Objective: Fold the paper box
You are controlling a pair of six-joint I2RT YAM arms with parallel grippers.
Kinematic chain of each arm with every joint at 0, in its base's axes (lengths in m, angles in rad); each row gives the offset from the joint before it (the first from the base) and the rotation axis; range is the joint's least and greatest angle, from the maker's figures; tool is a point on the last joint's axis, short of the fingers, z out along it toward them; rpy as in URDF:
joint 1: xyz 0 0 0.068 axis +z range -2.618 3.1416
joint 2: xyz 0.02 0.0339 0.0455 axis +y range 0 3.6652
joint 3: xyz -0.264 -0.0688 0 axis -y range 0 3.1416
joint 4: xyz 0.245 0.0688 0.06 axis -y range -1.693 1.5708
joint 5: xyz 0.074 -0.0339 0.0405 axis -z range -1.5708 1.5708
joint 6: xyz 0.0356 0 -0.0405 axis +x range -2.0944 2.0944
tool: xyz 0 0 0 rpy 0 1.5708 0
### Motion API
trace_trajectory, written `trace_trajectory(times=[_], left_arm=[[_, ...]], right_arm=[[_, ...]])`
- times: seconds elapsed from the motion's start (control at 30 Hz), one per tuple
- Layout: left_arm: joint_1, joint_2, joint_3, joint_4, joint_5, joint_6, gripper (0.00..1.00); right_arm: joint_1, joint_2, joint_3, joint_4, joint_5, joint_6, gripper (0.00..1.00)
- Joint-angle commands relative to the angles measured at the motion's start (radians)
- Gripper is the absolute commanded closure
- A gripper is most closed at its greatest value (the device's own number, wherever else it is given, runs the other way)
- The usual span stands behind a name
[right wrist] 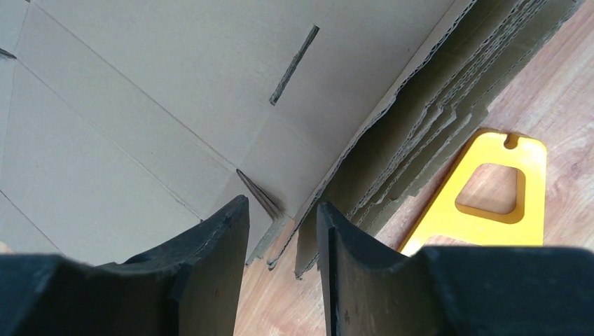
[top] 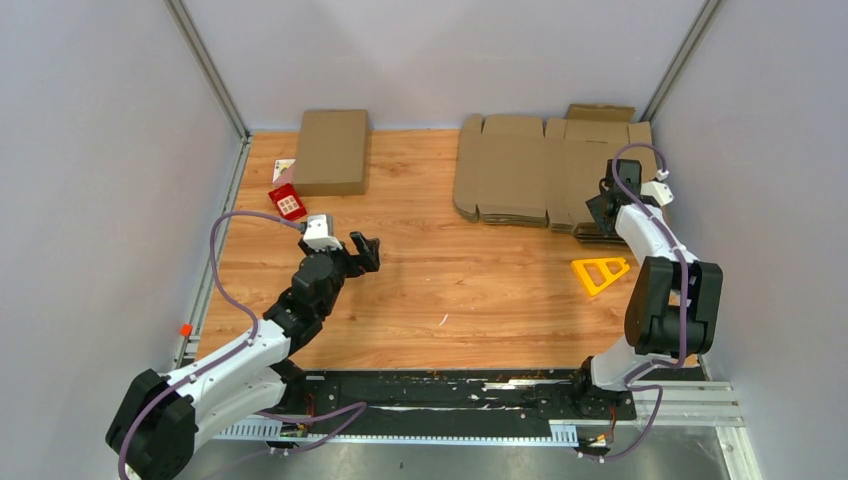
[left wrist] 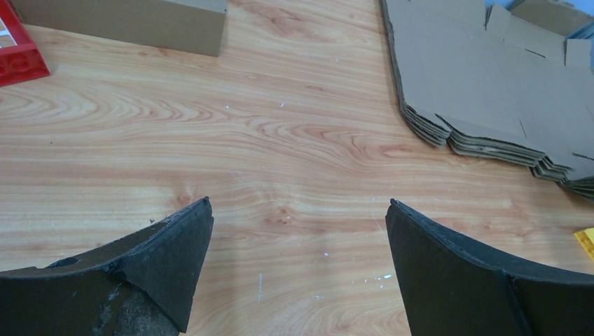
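Note:
The paper box [right wrist: 140,105] is the top brown cardboard blank, lying on a pile of like blanks [top: 520,170] at the back right. In the right wrist view its near edge stands a little above the layers below [right wrist: 434,105]. My right gripper [top: 597,225] is at the pile's near right corner. Its jaws [right wrist: 280,203] stand narrowly apart, with the blank's corner tips just ahead of the gap and wood showing between the fingers. My left gripper [top: 368,247] hovers wide open over bare table [left wrist: 300,203], holding nothing.
A yellow plastic tool [top: 600,271] lies on the table just near of the pile, right beside the right gripper [right wrist: 490,203]. A folded brown box [top: 331,150] sits at the back left, with a red item [top: 287,202] next to it. Grey walls close in three sides.

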Motion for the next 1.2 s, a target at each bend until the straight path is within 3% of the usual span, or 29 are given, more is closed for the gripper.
trace_trajectory(times=[0.0,0.23,0.3,0.33,0.37,0.67,1.17], left_arm=[[0.002,0.0,0.006,0.031,-0.012,-0.007,0.0],[0.002,-0.003,0.008,0.028,-0.012,-0.007,0.0],[0.002,-0.004,0.008,0.028,-0.01,-0.009,0.0],[0.002,-0.005,0.009,0.027,-0.012,-0.006,0.0],[0.002,-0.007,0.01,0.023,-0.018,-0.006,0.0],[0.002,-0.007,0.02,0.004,-0.027,-0.009,0.0],[0.002,0.073,0.049,0.025,0.059,0.007,0.0]], right_arm=[[-0.006,0.011,0.034,0.044,0.002,0.024,0.59],[-0.006,0.045,0.038,0.051,0.001,0.027,0.64],[-0.006,0.051,0.044,0.035,-0.014,0.013,0.77],[-0.005,0.051,0.049,0.011,-0.01,0.025,0.91],[-0.006,0.041,0.047,-0.002,-0.006,0.029,0.99],[-0.006,-0.161,0.06,-0.029,-0.003,-0.017,1.0],[0.058,-0.47,0.024,-0.086,-0.354,-0.051,1.0]])
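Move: The right hand's part-open fingers already straddle the near edge of the top cardboard sheet, close to one of its slots: the edge lies straight ahead, level sideways and about 1 cm below the hand point. The near edge of the lower sheets sits roughly 3 cm beneath the hand. The yellow triangle lies about 8 cm back, 2 cm to the right and 5 cm lower. From the left hand, the top sheet's edge is about 48 cm right, 9 cm ahead and 6 cm lower. Down first, by nearly 2 cm, the right hand settles over the near edge while its fingers shut and pinch the single top sheet. Then it lifts steadily, some 17 cm from the lowest point, keeping its pinch, drifting left about 4 cm and a little back late in the lift while the fingers tilt up some 20 degrees. ##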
